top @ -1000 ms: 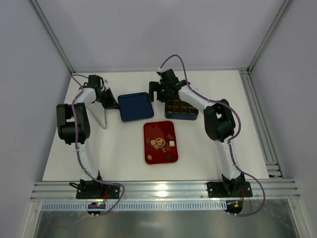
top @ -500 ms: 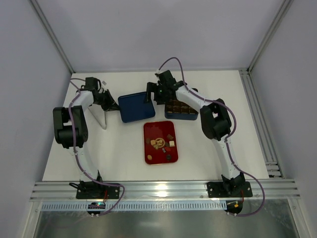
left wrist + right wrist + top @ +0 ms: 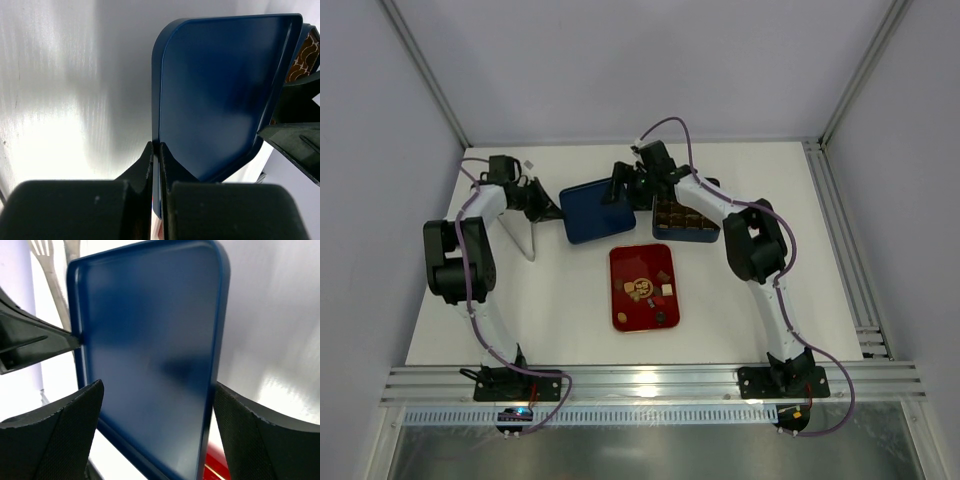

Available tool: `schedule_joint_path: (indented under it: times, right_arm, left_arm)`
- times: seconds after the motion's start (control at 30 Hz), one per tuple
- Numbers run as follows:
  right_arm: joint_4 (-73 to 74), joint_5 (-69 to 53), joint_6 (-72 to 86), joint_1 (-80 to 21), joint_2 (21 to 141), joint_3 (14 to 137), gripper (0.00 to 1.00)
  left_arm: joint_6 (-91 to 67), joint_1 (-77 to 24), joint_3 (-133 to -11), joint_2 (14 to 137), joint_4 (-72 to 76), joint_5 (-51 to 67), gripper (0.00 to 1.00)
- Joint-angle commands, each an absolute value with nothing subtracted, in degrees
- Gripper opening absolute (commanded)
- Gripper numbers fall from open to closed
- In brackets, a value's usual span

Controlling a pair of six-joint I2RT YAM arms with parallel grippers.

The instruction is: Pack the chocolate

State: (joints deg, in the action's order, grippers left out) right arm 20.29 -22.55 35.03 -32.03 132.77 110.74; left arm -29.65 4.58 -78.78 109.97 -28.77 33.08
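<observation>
Several small chocolate pieces (image 3: pixel 665 289), tan and dark, lie on the red tray (image 3: pixel 625 312). The dark blue box (image 3: pixel 686 217) with brown cells stands at the back right. A flat dark blue lid (image 3: pixel 595 212) is held up left of it. My left gripper (image 3: pixel 553 212) is shut on the lid's left rim (image 3: pixel 156 150). My right gripper (image 3: pixel 619 190) is open, its fingers (image 3: pixel 70 425) straddling the lid's right rim (image 3: pixel 150 355) without closing on it.
A white utensil (image 3: pixel 526 237) lies left of the lid; its forked end shows in the right wrist view (image 3: pixel 42 252). The red tray's edge (image 3: pixel 222 467) lies just below the lid. The box's brown cells (image 3: pixel 302 60) show beyond the lid.
My right gripper has moved left from beside the lid to its right rim. The left gripper keeps its hold on the lid, which has shifted slightly.
</observation>
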Motion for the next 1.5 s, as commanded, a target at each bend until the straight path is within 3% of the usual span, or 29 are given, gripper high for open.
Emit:
schedule_joint_path:
  times: [0.0,0.23,0.53,0.67,0.73,0.83,0.97,1.03,1.23,1.47]
  right_arm:
    - [15.2,-27.1,39.4,-32.2,131.3,109.0,0.88]
    - [4.2,-32.4,46.8,-31.9,127.7,101.6,0.73]
    - [-3.9,-34.8,52.1,-31.0,121.8,94.6,0.17]
    - [-5.6,-35.1,53.3,-30.9,120.0,92.5,0.04]
    - [-6.7,-35.2,54.4,-30.9,118.9,91.3,0.04]
    - [-7.0,-35.1,55.2,-30.8,117.3,90.1,0.04]
    - [-5.9,-33.8,55.1,-30.6,114.5,88.7,0.04]
    - [-4.0,-32.7,54.7,-30.3,112.9,88.3,0.04]
    - [5.4,-29.7,53.4,-29.4,109.1,88.4,0.04]
    - [16.9,-27.5,51.3,-26.9,104.9,89.7,0.04]
  left_arm:
    - [-30.7,5.0,-78.0,106.5,-25.8,36.7,0.00]
    - [-31.3,5.0,-76.5,105.6,-24.2,39.4,0.00]
    - [-31.2,4.7,-75.9,104.3,-23.8,40.4,0.00]
    - [-30.8,4.4,-75.2,103.3,-24.0,40.4,0.01]
    - [-30.8,4.0,-74.8,102.4,-24.0,39.9,0.04]
    - [-30.6,4.0,-74.0,100.4,-24.2,39.4,0.19]
    - [-29.9,4.0,-72.9,97.1,-24.3,37.7,0.50]
    - [-29.4,4.0,-72.4,94.8,-24.7,35.7,0.60]
    - [-26.6,1.4,-71.4,85.1,-25.4,28.6,0.67]
    - [-15.2,-18.3,-69.4,71.0,-25.2,9.2,0.71]
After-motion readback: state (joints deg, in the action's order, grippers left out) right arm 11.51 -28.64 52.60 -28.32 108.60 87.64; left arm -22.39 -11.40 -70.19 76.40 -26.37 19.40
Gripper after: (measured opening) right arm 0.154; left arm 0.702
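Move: The left hand pinches the raised blue lid by its left edge, the lid's middle about 9 cm to its right and 1 cm ahead. From the right hand, open astride the lid's right edge, that middle lies roughly 6 cm left, 2 cm back and 1 cm lower. The chocolate box sits about 15 cm right of the right hand, 1 cm ahead and 5 cm lower; the red tray some 18 cm back, 5 cm right and 7 cm lower. The right hand dips back about 3 cm and slightly down while its fingers close on the lid's right edge, its left side rolling up some 20 degrees, then it carries the pinched lid up by about 10 cm from where it began, easing back and finally right towards the box. The left hand keeps its hold almost in place until the right has closed, then opens, lets go of the left edge and rises some 16 cm, swinging back and right at the end as its fingers tip up about 30 degrees. ##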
